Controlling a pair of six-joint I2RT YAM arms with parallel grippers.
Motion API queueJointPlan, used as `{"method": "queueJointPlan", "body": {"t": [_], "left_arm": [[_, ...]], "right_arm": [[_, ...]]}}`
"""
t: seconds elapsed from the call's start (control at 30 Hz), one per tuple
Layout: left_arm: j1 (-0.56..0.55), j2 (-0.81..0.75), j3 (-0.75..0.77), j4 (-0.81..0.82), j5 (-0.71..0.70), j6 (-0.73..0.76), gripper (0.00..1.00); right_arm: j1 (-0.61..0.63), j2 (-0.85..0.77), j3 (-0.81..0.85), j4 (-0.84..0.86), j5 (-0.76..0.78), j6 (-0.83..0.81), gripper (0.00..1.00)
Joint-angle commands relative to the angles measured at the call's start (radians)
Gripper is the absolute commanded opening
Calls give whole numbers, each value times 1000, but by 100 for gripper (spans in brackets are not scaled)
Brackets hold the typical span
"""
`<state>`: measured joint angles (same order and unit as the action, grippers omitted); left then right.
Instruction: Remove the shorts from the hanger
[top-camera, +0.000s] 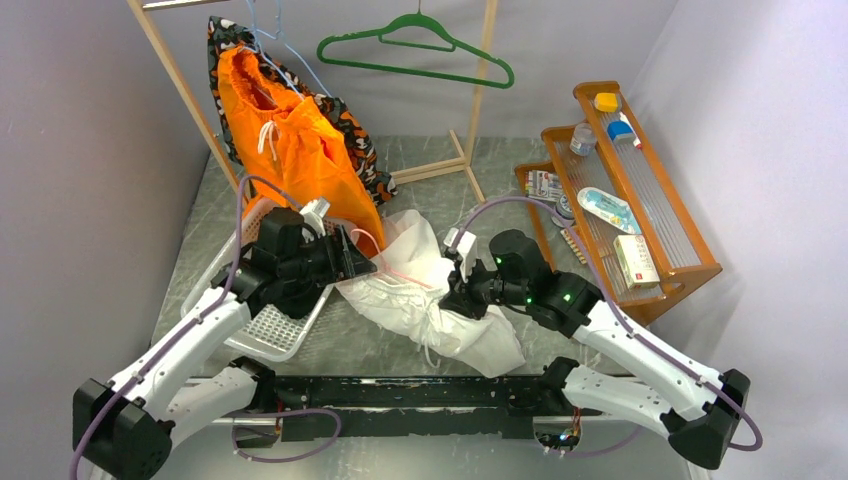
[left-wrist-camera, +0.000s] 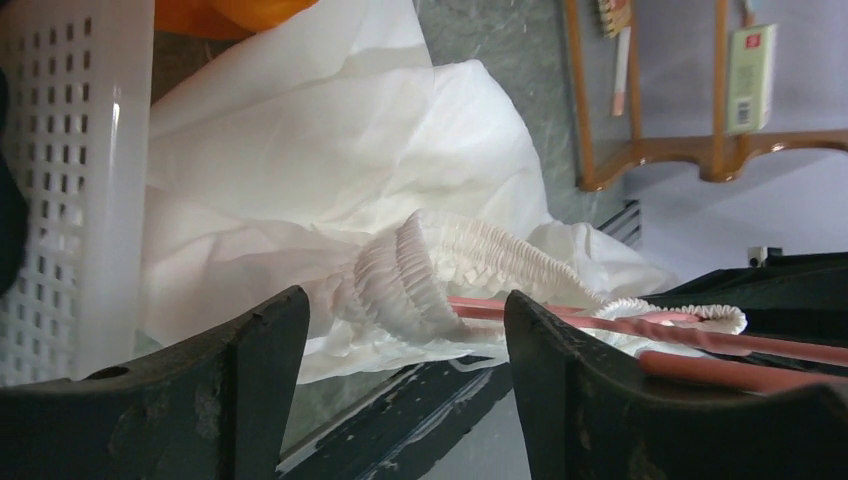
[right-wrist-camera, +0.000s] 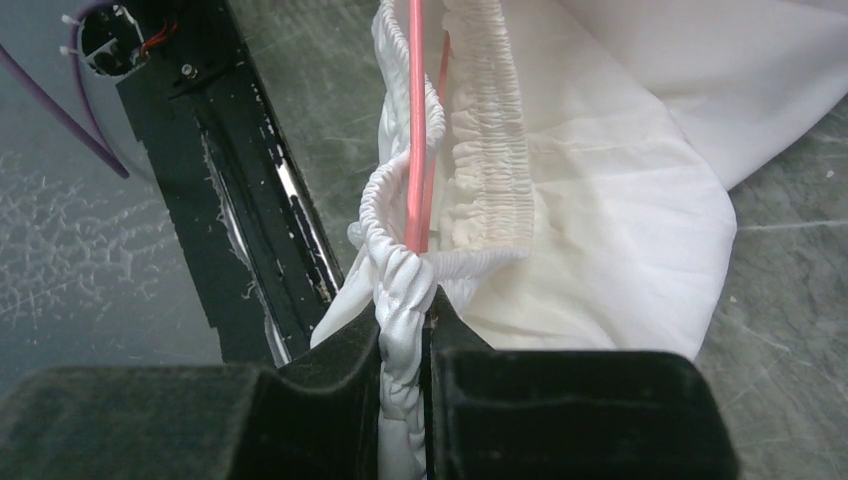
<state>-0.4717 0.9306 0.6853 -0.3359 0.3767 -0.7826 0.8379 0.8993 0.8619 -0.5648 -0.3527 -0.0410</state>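
The bright orange shorts (top-camera: 290, 150) with a white drawstring hang on a pale blue wire hanger (top-camera: 285, 45) at the back left; an orange edge (left-wrist-camera: 230, 15) shows in the left wrist view. A white garment (top-camera: 420, 290) with a gathered waistband lies on the table, a pink hanger (right-wrist-camera: 414, 120) threaded through its waist. My right gripper (right-wrist-camera: 405, 315) is shut on a twisted part of that white waistband. My left gripper (left-wrist-camera: 405, 300) is open, its jaws either side of the bunched waistband (left-wrist-camera: 400, 280) without touching it. The pink hanger (left-wrist-camera: 700, 335) passes its right finger.
A white perforated basket (top-camera: 270, 335) sits under my left arm. A black patterned garment (top-camera: 350, 130) hangs behind the shorts. A green hanger (top-camera: 420, 55) hangs on the wooden rack (top-camera: 470, 120). A wooden shelf (top-camera: 640, 200) with small items stands at the right.
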Motion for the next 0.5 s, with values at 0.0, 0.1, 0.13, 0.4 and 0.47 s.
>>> {"method": "queueJointPlan", "body": {"t": [0.0,0.1,0.13,0.4,0.47], "left_arm": [[-7,31,100,-143,-13,171,73],[-7,55,82,-94,20,139,55],[-7,64,73,-78,34,125,52],[-8,58,12,-11,57,79,52],[-8,66,3,-3,71,69,46]], "right_arm": [[1,-45,-37,183,-18,7,0],[3,-65,-85,264,-70,11,0],[2,-69,-96,280,-73,12,0],[3,-89,-175,330,-32,15,0],[2,-88,-186,342,-10,19,0]]}}
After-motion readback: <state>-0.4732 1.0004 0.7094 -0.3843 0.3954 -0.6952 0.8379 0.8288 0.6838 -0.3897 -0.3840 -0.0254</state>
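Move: The left end of the white shorts' gathered waistband lies just past the open left fingertips, about 3 cm to that hand's right, 2 cm back and 3 cm below. The pink hanger's middle is some 6 cm right, 2 cm back and slightly lower; the basket's middle is roughly 24 cm left, 4 cm back and 12 cm lower. From the right hand, that waistband end lies about 9 cm left, 4 cm ahead and 3 cm below. Downward with both hands: the left hovers, then sinks about 2 cm onto the left end of the waistband, its fingers narrowing from wide to about half open around the gathered cloth without shutting. The right hand keeps its pinch on the other end of the waistband and lowers it by some 2.5 cm. ##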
